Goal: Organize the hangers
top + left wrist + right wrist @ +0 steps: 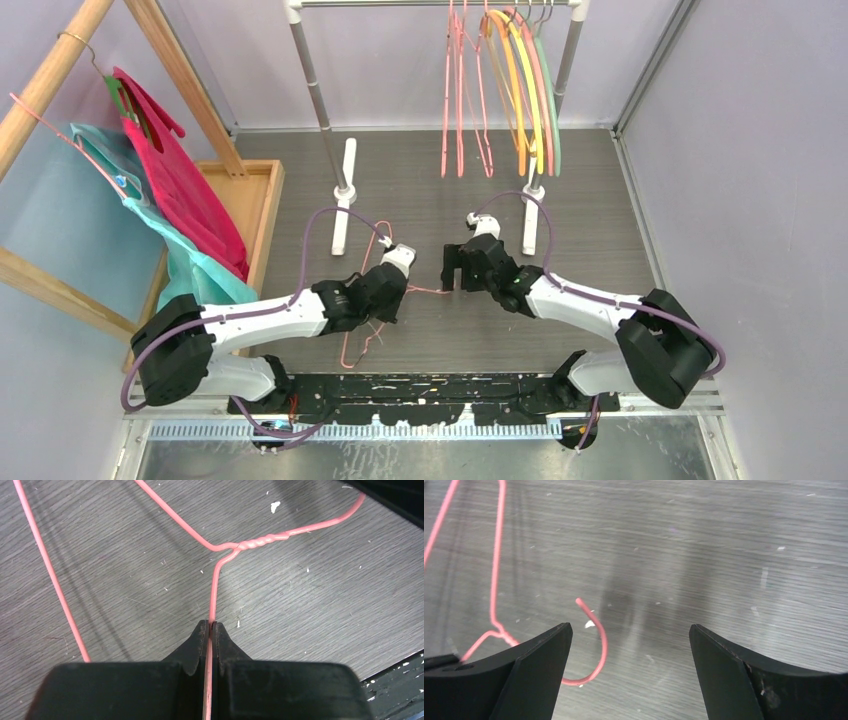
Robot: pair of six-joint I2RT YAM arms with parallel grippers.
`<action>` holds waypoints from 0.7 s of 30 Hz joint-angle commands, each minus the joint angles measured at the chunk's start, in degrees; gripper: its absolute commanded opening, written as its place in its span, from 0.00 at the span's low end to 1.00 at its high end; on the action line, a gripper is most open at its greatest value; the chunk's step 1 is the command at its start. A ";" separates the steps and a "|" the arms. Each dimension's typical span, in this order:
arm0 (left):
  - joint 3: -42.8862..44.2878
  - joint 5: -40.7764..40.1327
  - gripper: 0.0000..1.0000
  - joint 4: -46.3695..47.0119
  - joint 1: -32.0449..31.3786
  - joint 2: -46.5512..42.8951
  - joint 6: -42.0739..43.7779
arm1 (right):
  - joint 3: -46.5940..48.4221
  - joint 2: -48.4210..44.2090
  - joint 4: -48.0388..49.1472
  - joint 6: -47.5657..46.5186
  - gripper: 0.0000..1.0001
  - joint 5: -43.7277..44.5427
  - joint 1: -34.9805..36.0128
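A pink wire hanger [362, 345] is held just above the dark table between the two arms. My left gripper [210, 625] is shut on one of its wires just below the twisted neck [255, 542]; in the top view it [403, 290] hangs over the hanger. The hook [596, 645] curls above the table just inside the left finger [539, 670] of my right gripper [630, 630], which stands wide open and touches nothing. At the back, several pink wire hangers [462, 100] and thicker orange, yellow, pink and green ones [532, 95] hang on a metal rail.
The rail's posts stand on white feet [345, 195] behind the arms. At the left a wooden frame [60, 60] carries hangers with a magenta garment [180, 190] and a teal one [185, 255], over a wooden tray [262, 215]. Pale walls close the sides.
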 commanded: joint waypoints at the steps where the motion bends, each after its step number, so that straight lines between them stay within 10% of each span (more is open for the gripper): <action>1: 0.98 -1.19 0.00 0.48 -0.11 -0.43 -0.04 | -1.07 -0.32 8.20 2.48 0.93 -10.37 0.11; 7: 0.75 -1.79 0.00 0.27 -0.10 -1.18 0.17 | -1.84 0.68 12.17 4.55 0.89 -14.29 0.12; 21: -0.56 -3.33 0.00 1.12 -0.10 -4.47 0.02 | -2.38 2.98 16.19 6.59 0.28 -20.27 0.12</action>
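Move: The hanger's hook, the right hand's target, lies about 4 cm to that hand's left, 1 cm back and 1 cm lower. From the left hand, which already pinches the hanger's shoulder wire, the hook is some 10 cm right and 3 cm ahead, about level. The rack's right foot stands roughly 15 cm ahead and 14 cm right of the right hand, about 5 cm lower. Right hand sweeps about 5 cm left onto the hook, fingers half closing around it; left keeps pinching the hanger. ##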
